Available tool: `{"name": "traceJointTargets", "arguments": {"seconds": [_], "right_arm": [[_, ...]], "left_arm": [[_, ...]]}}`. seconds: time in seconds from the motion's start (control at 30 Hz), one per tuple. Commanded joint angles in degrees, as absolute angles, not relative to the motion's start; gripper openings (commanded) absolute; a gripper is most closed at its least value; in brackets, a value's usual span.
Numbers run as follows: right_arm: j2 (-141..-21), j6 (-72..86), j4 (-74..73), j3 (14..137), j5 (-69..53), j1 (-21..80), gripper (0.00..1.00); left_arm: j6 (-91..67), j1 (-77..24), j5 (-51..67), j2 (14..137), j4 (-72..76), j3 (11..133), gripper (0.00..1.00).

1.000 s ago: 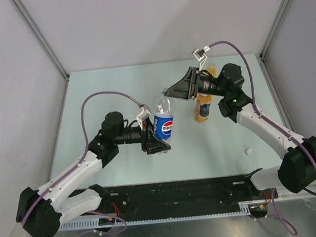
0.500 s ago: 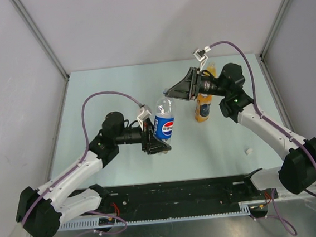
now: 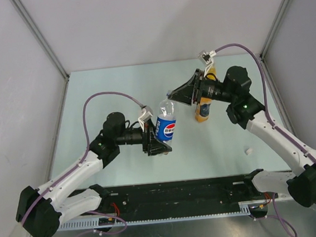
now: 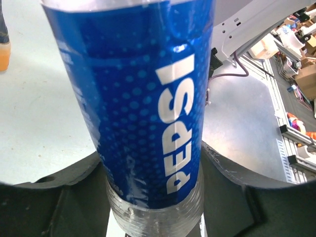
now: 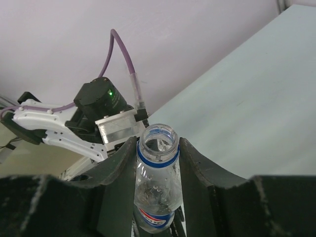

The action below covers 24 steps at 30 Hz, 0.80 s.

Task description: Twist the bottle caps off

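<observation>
My left gripper (image 3: 159,139) is shut on the lower body of the clear blue-labelled Pepsi bottle (image 3: 165,128) and holds it tilted above the table. The label fills the left wrist view (image 4: 143,98). The bottle's mouth (image 5: 158,138) is open with no cap on it; a blue ring sits below the rim. My right gripper (image 3: 170,95) is shut on the neck, one finger (image 5: 121,168) on each side of the ring. A small white cap (image 3: 249,150) lies on the table at the right. An orange bottle (image 3: 203,109) stands behind my right wrist. The blue and yellow caps are out of view.
The pale green table (image 3: 105,90) has grey walls on three sides. A black rail (image 3: 176,192) runs along the near edge between the arm bases. The orange bottle's base shows in the left wrist view (image 4: 4,49) at the far left.
The bottle has tilted a little more, its neck leaning toward the right gripper. The right arm's elbow and wrist have shifted to the right while its fingertips stayed at the neck.
</observation>
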<state>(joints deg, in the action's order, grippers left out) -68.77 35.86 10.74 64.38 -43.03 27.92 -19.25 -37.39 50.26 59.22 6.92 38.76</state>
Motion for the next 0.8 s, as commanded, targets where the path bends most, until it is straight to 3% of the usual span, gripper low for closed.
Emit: {"name": "traceJointTargets", "arguments": {"seconds": [0.0, 0.13, 0.23, 0.77], "right_arm": [[-66.04, 28.45, 6.88, 66.58, -38.72, 27.91, 0.00], [-65.36, 26.98, 5.53, 66.58, -38.26, 27.95, 0.00], [-64.90, 25.43, 3.88, 66.60, -37.62, 27.94, 0.00], [-60.21, 15.55, -5.37, 66.58, -35.10, 28.02, 0.00]], "left_arm": [[-19.77, -37.09, 48.13, 57.55, 9.10, 40.30, 0.68], [-19.76, -37.01, 46.92, 56.61, 9.13, 40.54, 0.89], [-19.81, -37.01, 46.33, 55.92, 9.14, 41.12, 0.98], [-16.18, -37.09, 33.07, 50.04, 4.66, 40.02, 0.99]]}}
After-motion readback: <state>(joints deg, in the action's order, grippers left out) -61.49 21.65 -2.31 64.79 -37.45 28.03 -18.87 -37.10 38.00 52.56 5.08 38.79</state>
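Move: The Pepsi bottle, its cap already off, leans between the hands: the left fingers hold it low down, with its middle some 5 cm ahead of the left hand, 1 cm right and 7 cm higher. The right hand grips the neck, the middle being about 6 cm back, 2 cm left and 8 cm below. From the right hand the orange bottle stands level ahead-wise, roughly 11 cm right and 27 cm lower; the yellow bottle is about 11 cm ahead, 15 cm right, similarly low. The left fingers let go of the Pepsi bottle's lower part, opening wide, while the right fingers keep their grip on the neck and draw it about 2.5 cm right and slightly back, fingertips dipping as the wrist rolls some 10 degrees. The left hand eases forward, up and a little left, about 3.5 cm in all, turning counter-clockwise by roughly 10 degrees. ##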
